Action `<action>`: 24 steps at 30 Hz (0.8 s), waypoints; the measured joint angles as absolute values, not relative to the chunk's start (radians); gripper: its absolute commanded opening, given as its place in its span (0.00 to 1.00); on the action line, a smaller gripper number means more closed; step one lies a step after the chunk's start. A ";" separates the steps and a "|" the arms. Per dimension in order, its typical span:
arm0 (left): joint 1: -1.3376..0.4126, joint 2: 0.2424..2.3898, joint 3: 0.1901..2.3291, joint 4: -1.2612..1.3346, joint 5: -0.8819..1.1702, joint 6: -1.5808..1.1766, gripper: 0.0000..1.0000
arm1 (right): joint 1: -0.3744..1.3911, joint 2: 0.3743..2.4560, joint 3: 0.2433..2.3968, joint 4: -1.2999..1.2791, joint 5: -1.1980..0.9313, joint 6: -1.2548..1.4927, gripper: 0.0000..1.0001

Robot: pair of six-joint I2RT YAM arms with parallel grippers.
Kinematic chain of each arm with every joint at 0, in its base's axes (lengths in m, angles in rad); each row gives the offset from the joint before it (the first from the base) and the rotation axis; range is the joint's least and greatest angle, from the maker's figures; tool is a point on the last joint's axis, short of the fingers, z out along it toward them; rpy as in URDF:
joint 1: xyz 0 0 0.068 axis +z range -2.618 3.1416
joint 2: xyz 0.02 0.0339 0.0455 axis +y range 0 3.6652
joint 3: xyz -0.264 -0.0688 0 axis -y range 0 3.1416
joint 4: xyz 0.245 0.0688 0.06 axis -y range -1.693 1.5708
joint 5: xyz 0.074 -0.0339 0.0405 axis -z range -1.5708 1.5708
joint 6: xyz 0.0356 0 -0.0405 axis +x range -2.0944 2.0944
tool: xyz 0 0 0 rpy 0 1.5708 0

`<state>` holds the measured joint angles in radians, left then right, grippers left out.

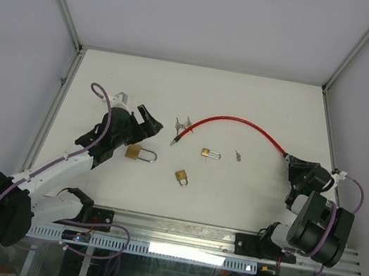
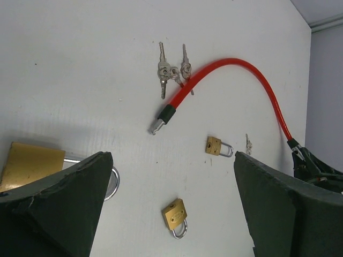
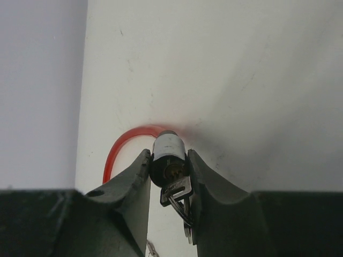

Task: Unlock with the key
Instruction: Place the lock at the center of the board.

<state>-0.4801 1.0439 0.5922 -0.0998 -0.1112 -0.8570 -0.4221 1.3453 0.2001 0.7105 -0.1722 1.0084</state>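
Observation:
A red cable lock (image 1: 233, 123) arcs across the table, its free pin end (image 1: 175, 139) lying loose. My right gripper (image 3: 168, 161) is shut on the lock's black cylinder head (image 3: 167, 152). A key (image 3: 177, 191) sits at the keyhole with other keys hanging below it. In the top view this gripper (image 1: 295, 169) is at the cable's right end. My left gripper (image 2: 172, 160) hangs open over the table with nothing between its fingers (image 2: 69, 203), and a small brass padlock (image 2: 176, 214) lies below the gap. In the top view the left gripper (image 1: 148, 121) is at the left.
A large brass padlock (image 1: 140, 153) lies by the left gripper and shows partly behind the left finger (image 2: 32, 163). A second small padlock (image 1: 210, 154), a bunch of keys (image 1: 183, 123) near the pin end and a tiny key (image 1: 238, 155) lie mid-table. Metal frame posts edge the table.

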 measured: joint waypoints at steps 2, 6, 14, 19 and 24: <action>-0.462 1.045 0.592 -0.112 -0.102 -0.862 0.99 | -0.430 1.315 0.202 0.662 -0.160 0.982 0.15; -0.439 1.053 0.592 -0.134 -0.090 -0.876 0.99 | -0.461 1.258 0.212 0.574 -0.123 0.947 0.15; -0.417 1.056 0.592 -0.170 -0.068 -0.889 0.99 | -0.542 1.145 0.255 0.360 -0.035 0.931 0.24; -0.410 1.042 0.593 -0.210 -0.070 -0.894 0.99 | -0.546 1.056 0.274 0.229 -0.011 0.873 0.50; -0.410 1.000 0.602 -0.262 -0.080 -0.894 0.99 | -0.533 0.981 0.305 0.070 -0.015 0.769 0.70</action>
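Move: In the right fingers already is the cable lock with its key; the bare spot of board where the lock gets laid lies roughly 5 cm to that hand's right, 4 cm back and a couple of centimetres lower. The small key on the board is about 16 cm left and 2 cm back, the small padlock some 25 cm left and 3 cm back, both about 4 cm below. From the left hand the spot is roughly 44 cm right, level ahead, 12 cm lower. Drawing back about 6 cm at nearly constant height, the right hand also swings some 5 cm right, away from the small key, pulling the gripped lock and its cable along, then eases back 1 cm left as the fingers open and let go of the lock. The wrist tips down about 15 degrees. The open left hand shifts some 3 cm, mostly left, touching nothing. ##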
